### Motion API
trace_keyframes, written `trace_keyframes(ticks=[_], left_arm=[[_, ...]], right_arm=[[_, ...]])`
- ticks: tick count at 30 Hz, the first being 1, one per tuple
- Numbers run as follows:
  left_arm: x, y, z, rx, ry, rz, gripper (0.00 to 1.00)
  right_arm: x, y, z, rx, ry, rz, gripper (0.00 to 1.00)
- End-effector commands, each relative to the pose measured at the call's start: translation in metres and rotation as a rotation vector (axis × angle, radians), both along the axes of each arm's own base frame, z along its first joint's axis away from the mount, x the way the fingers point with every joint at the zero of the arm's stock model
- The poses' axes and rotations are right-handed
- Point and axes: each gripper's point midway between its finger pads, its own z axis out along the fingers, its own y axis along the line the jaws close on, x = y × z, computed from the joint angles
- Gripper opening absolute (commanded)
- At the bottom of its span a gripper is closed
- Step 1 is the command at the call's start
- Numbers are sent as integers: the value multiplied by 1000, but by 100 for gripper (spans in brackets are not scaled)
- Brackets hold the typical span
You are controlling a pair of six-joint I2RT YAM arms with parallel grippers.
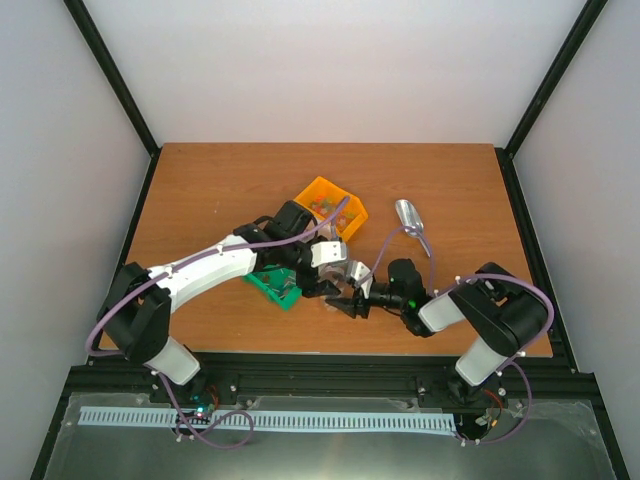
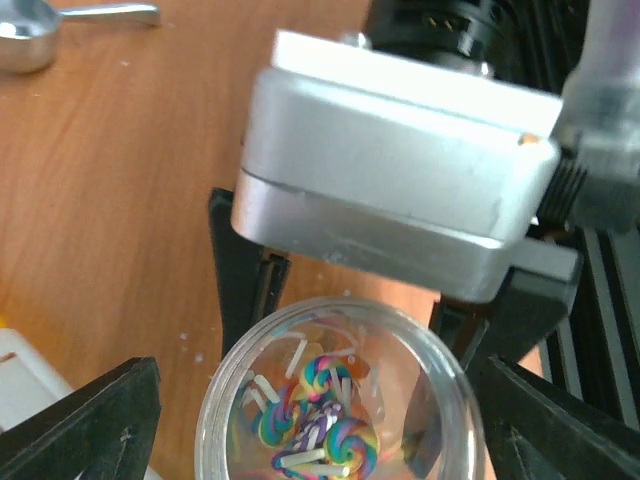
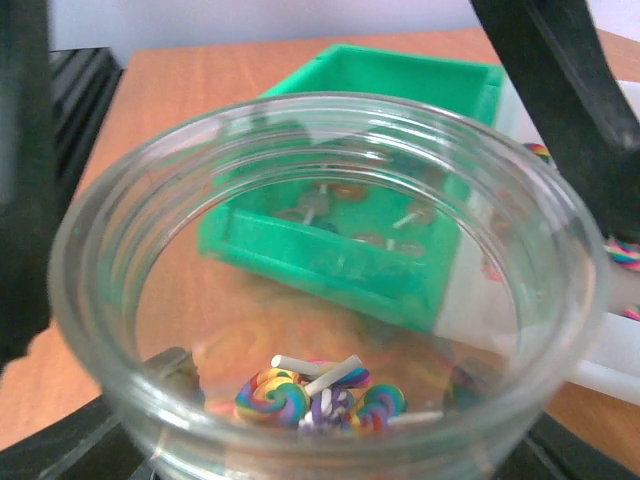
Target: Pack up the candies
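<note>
A small clear jar is held above the table with a few candies at its bottom: rainbow swirl lollipops on white sticks. My right gripper is shut on the jar, one black finger on each side. My left gripper hangs over the jar mouth, open, with its fingers close to the glass. In the right wrist view the jar fills the frame, the candies lie inside it, and my right gripper holds it from the side. From above, both grippers meet at the jar.
A green bin holding small lollipops sits just left of the jar. An orange bin with candies is further back. A silver scoop lies to the right. A white container with rainbow candies sits beside the jar.
</note>
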Motion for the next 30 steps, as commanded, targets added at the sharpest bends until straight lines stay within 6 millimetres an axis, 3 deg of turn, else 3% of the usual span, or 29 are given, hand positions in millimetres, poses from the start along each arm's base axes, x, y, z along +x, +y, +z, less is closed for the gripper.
trace_keyframes(ticks=[1, 10, 15, 20, 24, 30], left_arm=[[24, -8, 18, -63, -4, 156, 87], [30, -9, 6, -47, -24, 170, 77], [29, -7, 1, -25, -39, 155, 63], [21, -5, 0, -12, -19, 124, 62], [5, -4, 5, -23, -11, 30, 53], [-51, 8, 16, -37, 75, -312, 54]], right_arm=[[31, 2, 20, 57, -53, -134, 25], [35, 1, 21, 62, -31, -164, 25], [32, 2, 21, 63, -22, -147, 25], [28, 3, 25, 72, -30, -121, 25], [12, 8, 32, 92, -41, -24, 25], [-24, 15, 46, 127, -25, 202, 25]])
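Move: The jar's clear lid sits between the left hand's open fingers, at most 1 cm below its hand point. The right hand already grips the jar under it, the lid being some 4 cm above that hand. From the left hand the green bin is about 12 cm left and 4 cm ahead, the white bin 7 cm left and 11 cm ahead, the orange bin some 19 cm ahead and 1 cm left, all roughly 8 cm lower. The left fingers close from both sides onto the lid's rim and keep that pinch, while the right hand keeps its hold on the jar. Both hands first swing forward about 3 cm, opening a counter-twist between them; once the left has its grip, both swing back about 3 cm, the left wrist turning roughly 10 degrees clockwise and the right about as much counter-clockwise, in the tightening direction. ##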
